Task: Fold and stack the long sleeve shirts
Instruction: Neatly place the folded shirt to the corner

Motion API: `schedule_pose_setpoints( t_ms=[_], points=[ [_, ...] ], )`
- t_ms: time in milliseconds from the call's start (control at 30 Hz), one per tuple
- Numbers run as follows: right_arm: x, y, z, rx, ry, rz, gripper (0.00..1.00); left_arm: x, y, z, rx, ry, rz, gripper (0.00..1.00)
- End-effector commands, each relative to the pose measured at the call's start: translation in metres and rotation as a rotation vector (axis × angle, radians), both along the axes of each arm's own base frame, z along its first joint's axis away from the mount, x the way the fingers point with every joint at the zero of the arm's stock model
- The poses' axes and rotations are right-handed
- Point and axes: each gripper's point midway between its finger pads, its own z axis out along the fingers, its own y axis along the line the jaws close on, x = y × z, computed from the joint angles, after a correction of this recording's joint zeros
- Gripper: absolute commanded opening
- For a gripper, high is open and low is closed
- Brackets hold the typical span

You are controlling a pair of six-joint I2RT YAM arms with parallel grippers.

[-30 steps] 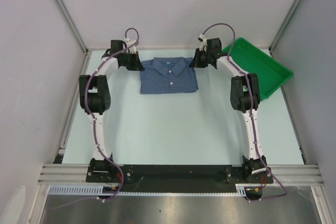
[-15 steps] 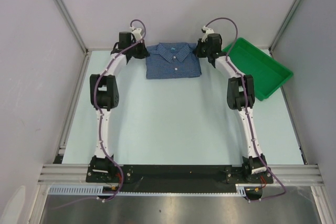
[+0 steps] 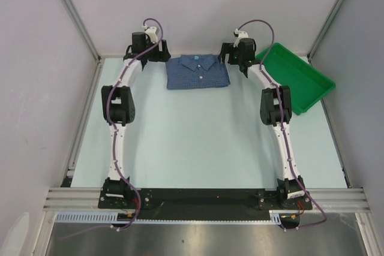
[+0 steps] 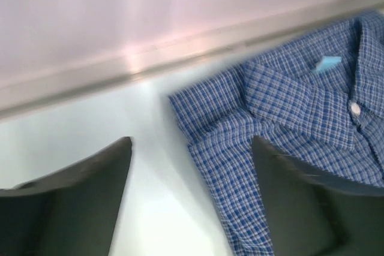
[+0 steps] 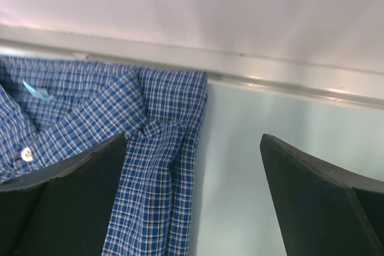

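The long sleeve shirt (image 3: 198,72) lies folded flat, collar up, at the far edge of the table against the back wall. It is blue with a fine white check. My left gripper (image 3: 162,52) stands open at its left shoulder, and in the left wrist view the shirt (image 4: 288,106) passes under the right finger (image 4: 300,202), with nothing clamped. At the right shoulder my right gripper (image 3: 227,54) is open too. In the right wrist view the shirt's edge (image 5: 156,148) lies loose beside the left finger (image 5: 66,202) of the right gripper (image 5: 193,137).
A green plastic tray (image 3: 312,82) sits tilted at the back right, just past the right arm. The back wall and its metal rail (image 5: 270,82) run close behind both grippers. Bare pale table (image 3: 198,142) stretches from the shirt to the arm bases.
Both arms carried the shirt toward the back wall. Both grippers have then gone from shut to open and let go of its shoulders.
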Motion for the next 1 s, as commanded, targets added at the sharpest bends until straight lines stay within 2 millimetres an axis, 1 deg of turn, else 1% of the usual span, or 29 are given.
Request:
schedule_pose_setpoints(
  t_ms=[0,33,67,133,167,200,233,267,300,333,367,400,433,467,500,533,567,600,633,667,700,733,767,800,833,867,900,933,967],
  points=[
    [0.009,-0.015,0.165,0.026,-0.323,-0.008,1.00,0.004,0.022,0.123,0.063,-0.214,0.035,0.99],
    [0.004,-0.015,0.180,0.009,-0.349,0.017,1.00,-0.001,0.025,0.135,0.062,-0.221,0.039,1.00],
    [-0.004,-0.015,0.208,0.006,-0.387,0.031,1.00,-0.012,0.030,0.162,0.058,-0.236,0.040,1.00],
    [-0.020,-0.011,0.230,0.004,-0.406,0.096,1.00,-0.028,0.031,0.190,0.059,-0.253,0.014,0.99],
    [-0.033,-0.012,0.262,0.018,-0.447,0.120,1.00,-0.041,0.030,0.195,0.063,-0.224,0.000,1.00],
    [-0.041,-0.017,0.250,0.022,-0.392,0.143,1.00,-0.056,0.029,0.222,0.076,-0.256,-0.022,0.99],
    [-0.052,-0.015,0.253,0.039,-0.374,0.192,1.00,-0.067,0.027,0.229,0.085,-0.252,-0.049,1.00],
    [-0.064,-0.015,0.260,0.059,-0.363,0.221,1.00,-0.083,0.023,0.228,0.088,-0.208,-0.081,0.99],
    [-0.080,-0.018,0.278,0.072,-0.370,0.247,1.00,-0.099,0.023,0.243,0.104,-0.217,-0.089,0.99],
    [-0.092,-0.023,0.265,0.088,-0.297,0.273,1.00,-0.109,0.023,0.243,0.111,-0.196,-0.099,0.99],
    [-0.101,-0.025,0.262,0.088,-0.260,0.277,1.00,-0.125,0.022,0.238,0.120,-0.149,-0.112,0.99],
    [-0.115,-0.029,0.271,0.076,-0.247,0.279,1.00,-0.141,0.023,0.236,0.130,-0.119,-0.113,0.99],
    [-0.131,-0.030,0.244,0.062,-0.133,0.291,1.00,-0.152,0.024,0.234,0.133,-0.093,-0.105,0.99],
    [-0.143,-0.031,0.236,0.046,-0.095,0.304,1.00,-0.165,0.024,0.223,0.132,-0.035,-0.104,0.99],
    [-0.153,-0.034,0.228,0.006,-0.075,0.323,1.00,-0.178,0.024,0.201,0.132,0.036,-0.109,0.99],
    [-0.173,-0.039,0.226,-0.010,-0.031,0.316,1.00,-0.195,0.026,0.211,0.136,0.029,-0.104,1.00],
    [-0.189,-0.043,0.198,-0.020,0.044,0.315,1.00,-0.205,0.026,0.204,0.141,0.052,-0.104,0.99],
    [-0.201,-0.047,0.186,-0.043,0.069,0.324,1.00,-0.219,0.029,0.177,0.152,0.120,-0.099,0.99],
    [-0.219,-0.050,0.197,-0.061,0.051,0.324,1.00,-0.233,0.029,0.183,0.161,0.106,-0.096,0.99],
    [-0.237,-0.053,0.162,-0.067,0.130,0.321,1.00,-0.241,0.030,0.177,0.166,0.118,-0.089,1.00],
    [-0.248,-0.056,0.155,-0.080,0.144,0.322,1.00,-0.255,0.032,0.149,0.169,0.190,-0.092,1.00],
    [-0.263,-0.058,0.163,-0.088,0.127,0.320,1.00,-0.264,0.033,0.140,0.174,0.211,-0.086,0.99],
    [-0.281,-0.062,0.135,-0.087,0.195,0.319,1.00,-0.275,0.034,0.147,0.175,0.173,-0.086,0.99],
    [-0.291,-0.063,0.132,-0.091,0.198,0.322,1.00,-0.291,0.035,0.119,0.177,0.236,-0.087,1.00],
    [-0.302,-0.064,0.125,-0.100,0.206,0.326,1.00,-0.297,0.036,0.116,0.178,0.221,-0.086,0.99],
    [-0.313,-0.066,0.131,-0.106,0.183,0.323,1.00,-0.309,0.035,0.119,0.170,0.205,-0.088,1.00],
    [-0.327,-0.069,0.112,-0.109,0.226,0.318,1.00,-0.323,0.035,0.098,0.169,0.248,-0.091,0.99],
    [-0.334,-0.069,0.108,-0.111,0.229,0.325,1.00,-0.329,0.035,0.093,0.175,0.249,-0.089,1.00],
    [-0.342,-0.070,0.113,-0.113,0.211,0.323,1.00,-0.337,0.035,0.094,0.176,0.236,-0.088,0.99]
  ],
)
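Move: The folded shirt, already released, lies against the back wall between the hands. Its middle is about 11 cm back and 16 cm right of the left hand, 5 cm below; the collar is 15 cm right of that hand and 2 cm back. From the right hand, the shirt's middle is about 12 cm back, 13 cm left and 4 cm lower; the green bin is some 30 cm right and 16 cm back. Up first and then back and down in a high arch, both empty hands leave the shirt's two far corners, rising about 25 cm or a little more before sinking, and end some 31 cm nearer the base over bare table. The left fingers spread the last bit and the right stay wide open; the right hand also drifts about 6 cm right and swings counter-clockwise, while both tips, after first lifting, pitch downward. ##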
